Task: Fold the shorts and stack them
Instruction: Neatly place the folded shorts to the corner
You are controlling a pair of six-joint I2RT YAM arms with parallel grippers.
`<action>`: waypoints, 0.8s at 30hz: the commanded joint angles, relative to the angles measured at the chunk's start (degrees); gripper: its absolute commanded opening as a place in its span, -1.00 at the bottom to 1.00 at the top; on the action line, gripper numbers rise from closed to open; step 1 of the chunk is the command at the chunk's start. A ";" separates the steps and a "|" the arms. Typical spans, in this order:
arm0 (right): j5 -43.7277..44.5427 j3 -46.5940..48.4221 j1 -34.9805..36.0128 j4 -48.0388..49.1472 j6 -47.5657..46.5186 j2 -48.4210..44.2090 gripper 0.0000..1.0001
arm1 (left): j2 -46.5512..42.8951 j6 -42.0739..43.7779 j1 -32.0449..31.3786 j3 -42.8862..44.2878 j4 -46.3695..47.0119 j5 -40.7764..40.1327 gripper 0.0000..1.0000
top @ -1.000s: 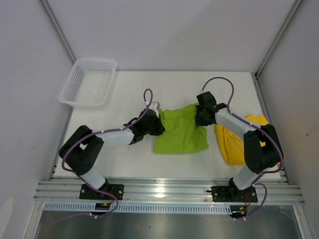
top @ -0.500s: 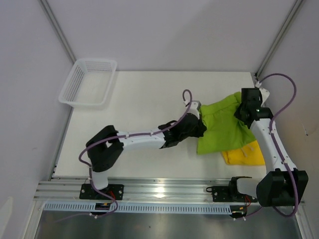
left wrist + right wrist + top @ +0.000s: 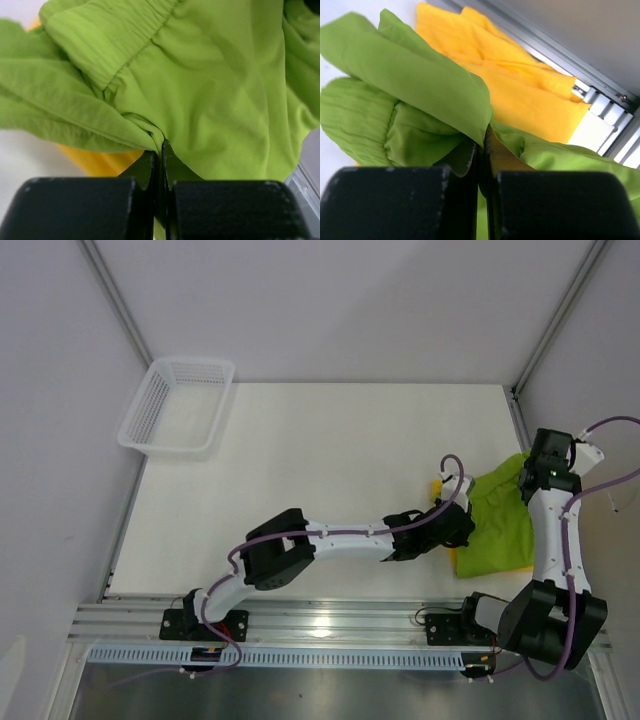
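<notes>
The lime green shorts (image 3: 500, 525) hang between both grippers over the table's right edge, almost covering the yellow shorts (image 3: 437, 487), of which only slivers peek out at the left and bottom edges in the top view. My left gripper (image 3: 462, 523) is shut on the green fabric's left side, with cloth pinched between its jaws in the left wrist view (image 3: 161, 145). My right gripper (image 3: 543, 472) is shut on the far right part of the green shorts (image 3: 410, 95). In the right wrist view the yellow shorts (image 3: 520, 95) lie beneath and behind the green cloth.
A white mesh basket (image 3: 178, 405) stands at the table's far left corner. The aluminium frame rail (image 3: 600, 95) runs close along the right side of the shorts. The left arm (image 3: 340, 537) stretches across the table's near part.
Both grippers have carried the green shorts from the table's middle to the right, over the yellow shorts. The left arm has stretched far right; the right arm has swung back to the right edge.
</notes>
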 commanded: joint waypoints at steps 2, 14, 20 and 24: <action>1.41 -0.57 -4.28 6.02 0.75 -0.25 -1.00 | 4.35 -0.91 -1.41 6.49 1.70 1.63 -1.00; -7.90 -0.92 -9.74 11.75 0.83 6.16 -1.00 | 4.80 -0.66 -1.59 3.77 6.18 -3.47 -1.00; -8.78 -0.14 -9.83 13.33 1.54 10.29 -0.88 | 6.99 -0.22 -1.58 7.10 4.07 -2.77 -0.69; -7.73 1.27 -10.53 12.19 0.57 12.50 0.23 | 6.03 0.22 -1.50 6.93 2.67 -3.46 0.31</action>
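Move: Each hand still pinches an edge of the green shorts over the yellow folded shorts. From the left hand the yellow shorts' middle lies about 10 cm right, 2 cm farther out and 11 cm down; the green shorts' body is 8 cm right, 1 cm out and 6 cm down. From the right hand the yellow shorts lie some 8 cm left, 3 cm back and 16 cm down; the green body is roughly 9 cm left, 4 cm back and 10 cm down. Both grippers keep their pinch on the green shorts as they lower them onto the yellow ones, then open at the very end and let the cloth go. The left hand sinks about 3 cm while easing right, dips back slightly and returns, then holds. The right sinks some 6 cm, first pulling rightward, then easing forward, its left side rolling up a little. ##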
